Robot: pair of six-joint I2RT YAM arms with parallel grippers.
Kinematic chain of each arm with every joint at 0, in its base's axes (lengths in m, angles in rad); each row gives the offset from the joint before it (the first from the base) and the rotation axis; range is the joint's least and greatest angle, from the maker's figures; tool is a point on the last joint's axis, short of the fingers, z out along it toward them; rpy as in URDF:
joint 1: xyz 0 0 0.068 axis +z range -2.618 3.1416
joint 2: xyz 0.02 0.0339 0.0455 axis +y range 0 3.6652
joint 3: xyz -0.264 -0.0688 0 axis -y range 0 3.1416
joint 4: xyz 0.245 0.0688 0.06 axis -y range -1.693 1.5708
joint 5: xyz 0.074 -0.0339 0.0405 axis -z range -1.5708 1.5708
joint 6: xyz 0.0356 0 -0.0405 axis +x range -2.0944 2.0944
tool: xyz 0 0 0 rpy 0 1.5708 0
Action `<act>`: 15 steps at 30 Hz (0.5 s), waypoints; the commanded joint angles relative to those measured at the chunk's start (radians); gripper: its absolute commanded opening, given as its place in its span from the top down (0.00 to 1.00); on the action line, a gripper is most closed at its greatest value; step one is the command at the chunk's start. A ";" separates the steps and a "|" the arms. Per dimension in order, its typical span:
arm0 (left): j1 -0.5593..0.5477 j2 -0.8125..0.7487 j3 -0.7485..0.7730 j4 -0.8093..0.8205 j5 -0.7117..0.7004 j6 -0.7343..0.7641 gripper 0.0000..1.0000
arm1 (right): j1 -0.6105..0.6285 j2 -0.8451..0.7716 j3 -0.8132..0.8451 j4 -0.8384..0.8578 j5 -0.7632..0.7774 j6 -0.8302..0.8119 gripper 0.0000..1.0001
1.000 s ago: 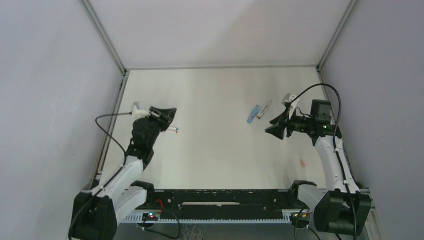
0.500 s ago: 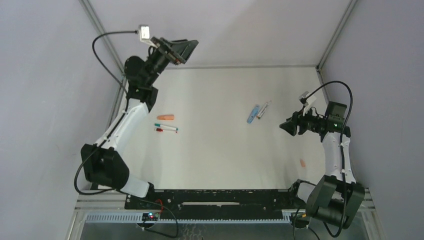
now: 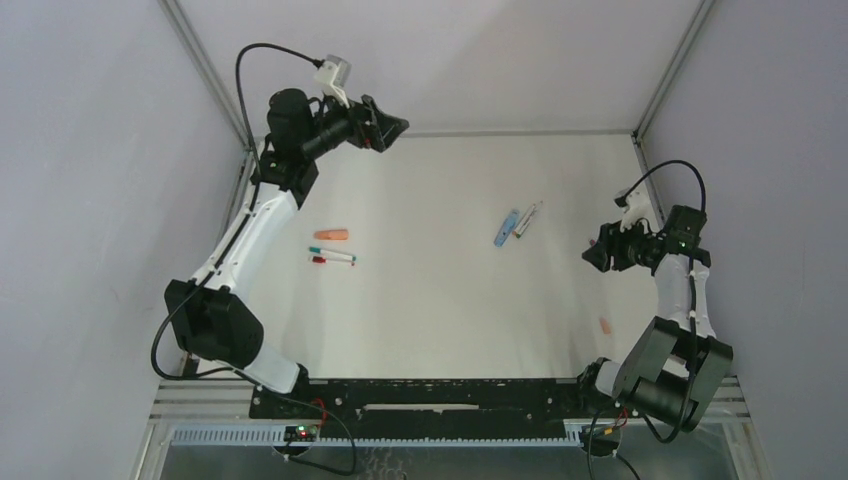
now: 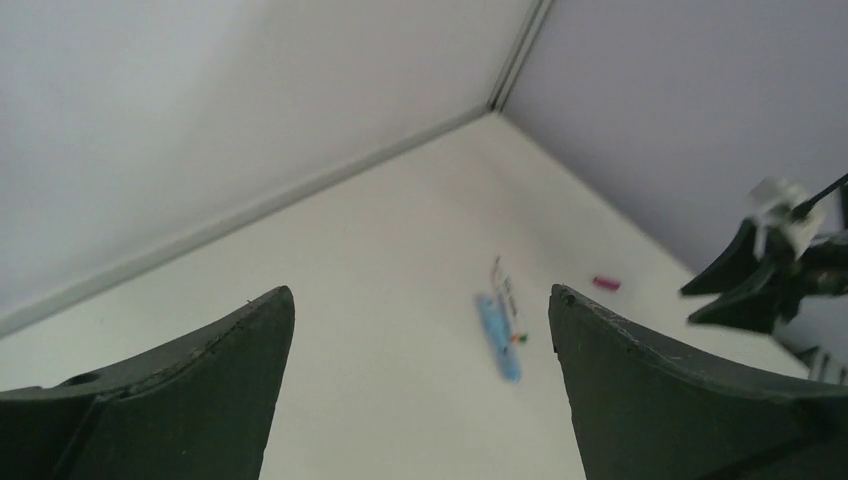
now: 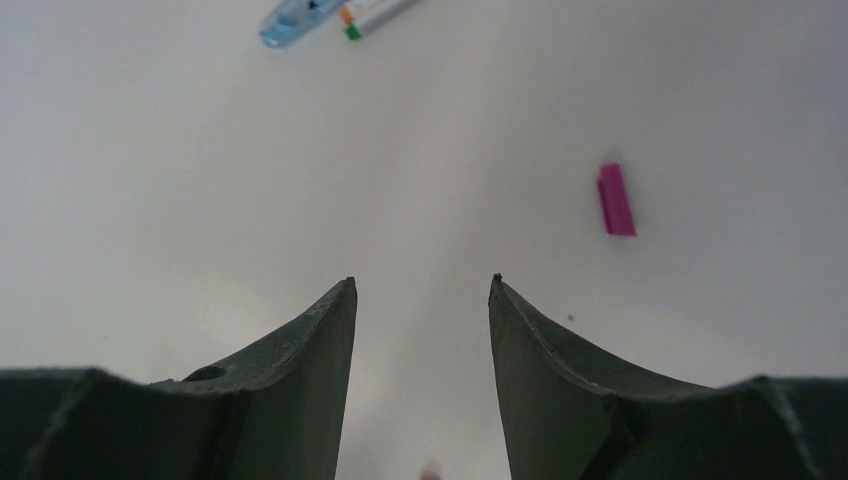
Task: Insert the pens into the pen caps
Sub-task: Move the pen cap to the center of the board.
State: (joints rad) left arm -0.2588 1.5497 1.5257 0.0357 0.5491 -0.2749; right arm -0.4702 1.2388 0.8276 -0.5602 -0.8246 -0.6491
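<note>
Two pens lie side by side left of centre, one teal-tipped and one red-tipped, with an orange pen cap just behind them. A light blue cap and a third pen lie right of centre; both also show in the left wrist view, the cap and the pen. A magenta cap lies ahead of my right gripper. A salmon cap sits near the right edge. My left gripper hangs high at the back left, open and empty. My right gripper is open and empty.
Grey walls enclose the white table, with metal frame posts at the back corners. The right arm's cable loops above its wrist.
My left gripper opened, rose from the two pens on the left and swung up to the back left corner. My right gripper drew back toward the right wall.
</note>
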 commanded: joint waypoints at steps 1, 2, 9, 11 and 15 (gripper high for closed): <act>-0.002 -0.066 -0.042 -0.159 -0.020 0.195 0.00 | -0.057 0.008 0.036 0.009 0.067 -0.022 0.42; -0.002 -0.066 -0.043 -0.170 -0.016 0.207 0.00 | -0.065 0.014 0.036 0.010 0.083 -0.023 0.42; -0.004 -0.039 -0.037 -0.249 -0.117 0.285 0.00 | -0.079 0.064 0.036 0.014 0.160 -0.029 0.42; -0.005 -0.030 -0.029 -0.274 -0.164 0.308 0.00 | -0.082 0.067 0.036 0.011 0.170 -0.032 0.42; -0.005 -0.024 -0.026 -0.302 -0.223 0.340 0.00 | -0.118 0.051 0.036 -0.002 0.153 -0.032 0.42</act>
State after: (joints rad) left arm -0.2596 1.5372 1.4879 -0.2226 0.4141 -0.0071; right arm -0.5533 1.3064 0.8280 -0.5598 -0.6743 -0.6621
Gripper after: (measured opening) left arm 0.996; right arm 0.583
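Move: The magenta pen cap lies about 10 cm ahead of the right hand, 4 cm to its right and some 11 cm below. The orange cap piece is about 12 cm back and 3 cm right of that hand; the white pen is some 14 cm ahead and 14 cm left, with the blue pen beside it, 12 cm ahead and 20 cm left. From the left hand, the magenta cap is roughly 46 cm right, 6 cm back and 38 cm below. The right hand heads in on the magenta pen cap from above, still sweeping right about 5 cm and sinking some 3 cm, while its fingers tip a little further down, turn slightly clockwise and stay half open. High over the far left of the board, the left hand drops about 7 cm and drifts 3 cm left, rolling its left side up some 15 degrees with its fingers wide open. Neither touches anything. ##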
